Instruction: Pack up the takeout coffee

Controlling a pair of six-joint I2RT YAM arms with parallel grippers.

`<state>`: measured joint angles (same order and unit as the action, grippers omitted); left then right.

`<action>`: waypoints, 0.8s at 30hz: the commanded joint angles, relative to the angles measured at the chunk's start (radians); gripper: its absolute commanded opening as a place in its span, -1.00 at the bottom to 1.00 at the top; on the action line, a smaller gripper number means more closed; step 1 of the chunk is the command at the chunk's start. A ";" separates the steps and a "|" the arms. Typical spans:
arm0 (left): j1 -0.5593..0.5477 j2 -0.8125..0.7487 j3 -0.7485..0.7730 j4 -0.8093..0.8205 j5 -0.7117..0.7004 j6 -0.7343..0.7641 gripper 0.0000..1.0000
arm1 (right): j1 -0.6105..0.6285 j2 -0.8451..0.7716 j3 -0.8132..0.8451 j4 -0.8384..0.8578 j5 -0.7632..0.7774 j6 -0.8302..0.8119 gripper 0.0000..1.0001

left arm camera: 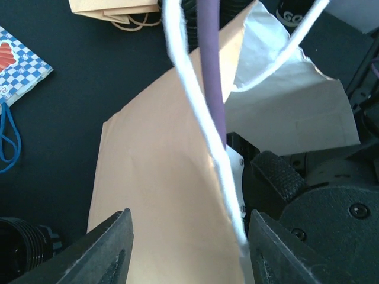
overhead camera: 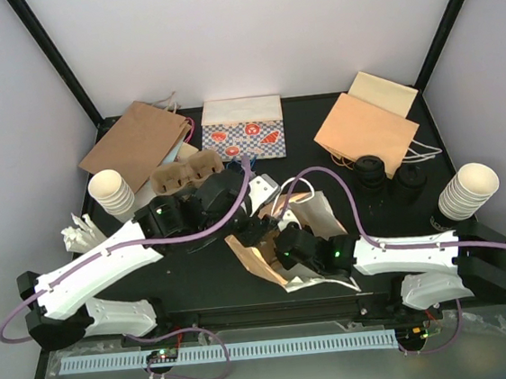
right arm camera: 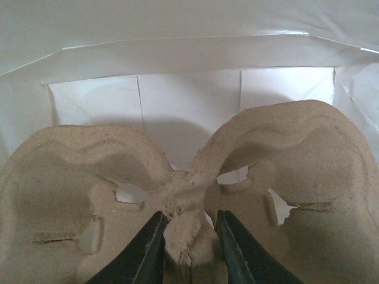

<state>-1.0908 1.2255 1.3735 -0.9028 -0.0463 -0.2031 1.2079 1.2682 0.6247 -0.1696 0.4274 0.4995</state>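
Observation:
Two takeout coffee cups with black lids stand at the back right; one shows at the top edge of the left wrist view. A brown paper bag with a white inside stands upright mid-table. My right gripper reaches into the bag mouth, shut on the middle ridge of a brown pulp cup carrier. In the top view its fingers are hidden. My left gripper hovers open over the bag's brown side, with the white handle cord running between its fingers.
A second pulp carrier sits at the back left. Stacks of cream paper cups stand at both sides. A flat brown bag, a blue checked bag and a tan bag line the back. White packets lie at the left.

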 commanded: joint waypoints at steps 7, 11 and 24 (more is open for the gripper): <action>-0.052 0.106 0.133 -0.180 -0.225 0.031 -0.59 | 0.007 -0.013 0.009 -0.051 0.084 0.044 -0.56; -0.051 0.111 0.109 -0.118 -0.266 0.074 -0.97 | 0.007 -0.037 -0.008 -0.053 0.127 0.086 -0.55; -0.047 0.009 -0.080 0.379 -0.270 0.348 -0.97 | 0.007 -0.057 -0.047 -0.034 0.286 0.160 -0.55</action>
<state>-1.1412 1.3025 1.3525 -0.7597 -0.2996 0.0269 1.2102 1.2289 0.6144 -0.2352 0.6434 0.6331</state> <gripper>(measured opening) 0.022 0.227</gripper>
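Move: The bag's white handle already hangs between my open left fingers, nearer the right-hand pad, about 1 cm right and 1 cm back. From that hand the paper bag's middle is roughly 3 cm ahead, 6 cm right and 16 cm down; the coffee cup is 6 cm ahead, 10 cm left, 23 cm down. My right hand still holds the cup carrier inside; the bag's floor is some 6 cm ahead, 4 cm left, 6 cm below. I shut my left fingers on the bag's white handle, sinking about 1 cm as they close, then carry the pinched strand forward roughly 3 cm and a little to the right, tipping the fingertips up and forward. Meanwhile my right hand keeps its pinch on the carrier and swings about 3.5 cm right and 2 cm forward, rising slightly and turning some 15 degrees clockwise. ##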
